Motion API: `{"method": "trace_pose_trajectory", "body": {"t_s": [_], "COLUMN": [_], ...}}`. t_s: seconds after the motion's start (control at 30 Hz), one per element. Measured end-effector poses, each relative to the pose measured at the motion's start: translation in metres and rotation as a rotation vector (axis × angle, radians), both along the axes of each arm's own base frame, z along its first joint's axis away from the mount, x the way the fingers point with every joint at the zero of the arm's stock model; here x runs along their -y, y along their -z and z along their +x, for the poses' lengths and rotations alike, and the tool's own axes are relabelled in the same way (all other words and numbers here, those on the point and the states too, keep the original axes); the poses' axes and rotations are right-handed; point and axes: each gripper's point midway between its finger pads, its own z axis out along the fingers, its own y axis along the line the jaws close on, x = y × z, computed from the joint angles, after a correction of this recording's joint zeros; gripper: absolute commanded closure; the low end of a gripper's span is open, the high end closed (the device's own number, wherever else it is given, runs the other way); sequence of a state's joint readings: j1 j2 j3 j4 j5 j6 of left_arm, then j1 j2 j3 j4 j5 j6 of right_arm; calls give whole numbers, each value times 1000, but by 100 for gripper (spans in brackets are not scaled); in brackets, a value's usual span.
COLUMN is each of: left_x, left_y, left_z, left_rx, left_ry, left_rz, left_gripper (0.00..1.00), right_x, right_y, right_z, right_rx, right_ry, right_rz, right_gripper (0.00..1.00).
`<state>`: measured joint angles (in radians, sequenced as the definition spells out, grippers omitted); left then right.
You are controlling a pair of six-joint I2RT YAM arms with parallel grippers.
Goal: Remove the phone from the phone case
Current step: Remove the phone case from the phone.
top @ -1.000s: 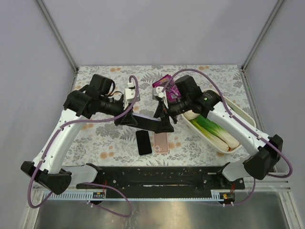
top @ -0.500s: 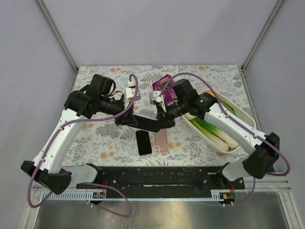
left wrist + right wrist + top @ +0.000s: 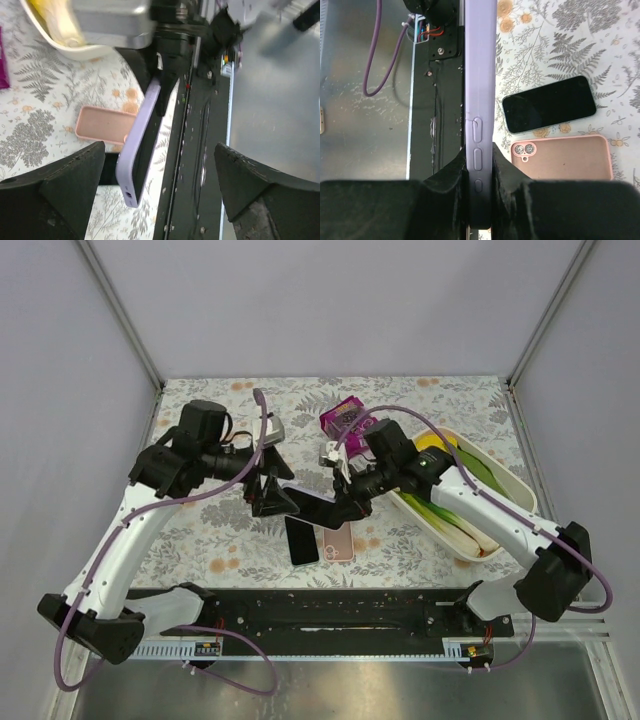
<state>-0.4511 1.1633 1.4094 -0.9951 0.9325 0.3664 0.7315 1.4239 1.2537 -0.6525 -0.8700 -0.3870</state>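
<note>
A phone in a lilac phone case [image 3: 480, 90] hangs edge-on above the table, with my right gripper [image 3: 480, 165] shut on its two faces. In the top view the cased phone [image 3: 315, 506] juts left from the right gripper [image 3: 345, 510]. My left gripper [image 3: 270, 498] stands open just left of the phone's free end. In the left wrist view the lilac case [image 3: 142, 150] with its dark screen sits between the wide-spread fingers [image 3: 60, 190], touching neither. The phone is inside the case.
A bare black phone [image 3: 301, 538] and an empty pink case [image 3: 338, 540] lie on the floral cloth below the grippers. A white tray [image 3: 505, 475] with leeks [image 3: 450, 510] sits at the right, and a purple box [image 3: 345, 418] stands behind. A black rail [image 3: 320, 610] runs along the near edge.
The right gripper has shut on the cased phone. The left gripper has let it go, opened wide and drawn back a little to the left.
</note>
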Motion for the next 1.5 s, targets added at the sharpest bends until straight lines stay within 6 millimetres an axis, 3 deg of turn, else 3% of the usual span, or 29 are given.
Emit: {"method": "trace_pose_trajectory", "body": {"t_s": [0.3, 0.4, 0.57, 0.73, 0.97, 1.1, 1.33, 1.5], "left_x": [-13, -10, -2, 2, 4, 4, 5, 6], "left_y": [-32, -50, -66, -65, -70, -75, -73, -72], "left_z": [35, 43, 39, 32, 26, 25, 30, 30], "left_rx": [-48, -46, -91, -144, -179, -185, -214, -235], "left_ry": [-230, -243, -191, -139, -93, -86, -94, -82], "left_rz": [-217, -292, -385, -420, -452, -471, -486, -504], "left_gripper": [11, 18, 30, 45, 54, 66, 78, 100], "right_x": [4, 1, -2, -1, -3, -4, -5, -5], "right_y": [-42, -57, -72, -77, -77, -77, -79, -77], "right_z": [3, 7, 10, 13, 16, 16, 16, 15], "right_rx": [83, 97, 106, 105, 99, 100, 106, 98], "right_ry": [72, 88, 103, 117, 124, 118, 110, 105], "right_rz": [78, 103, 129, 136, 133, 135, 144, 140], "right_gripper": [100, 100, 100, 100, 100, 100, 100, 100]}}
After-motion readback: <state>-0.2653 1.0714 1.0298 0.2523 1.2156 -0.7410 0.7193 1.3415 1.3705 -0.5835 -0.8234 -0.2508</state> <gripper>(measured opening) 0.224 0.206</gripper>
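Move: The right gripper holds the cased phone by its right end; the phone's middle lies about 6 cm left of that hand and 4 cm higher. From the open left gripper it is some 6 cm to the right and 6 cm lower, its free end near the fingertips. Some 30 cm below the left hand, the bare black phone lies 4 cm ahead, 2 cm right; the pink case 5 cm ahead, 12 cm right. Keep the right pinch and lift the cased phone about 8 cm, tipping its free end slightly up. Bring the left gripper up some 7 cm and 3 cm forward net, swinging first forward, then easing partly back, while its right-pointing fingers tilt up by about 30 degrees; close them to pinch the phone's free left end. ##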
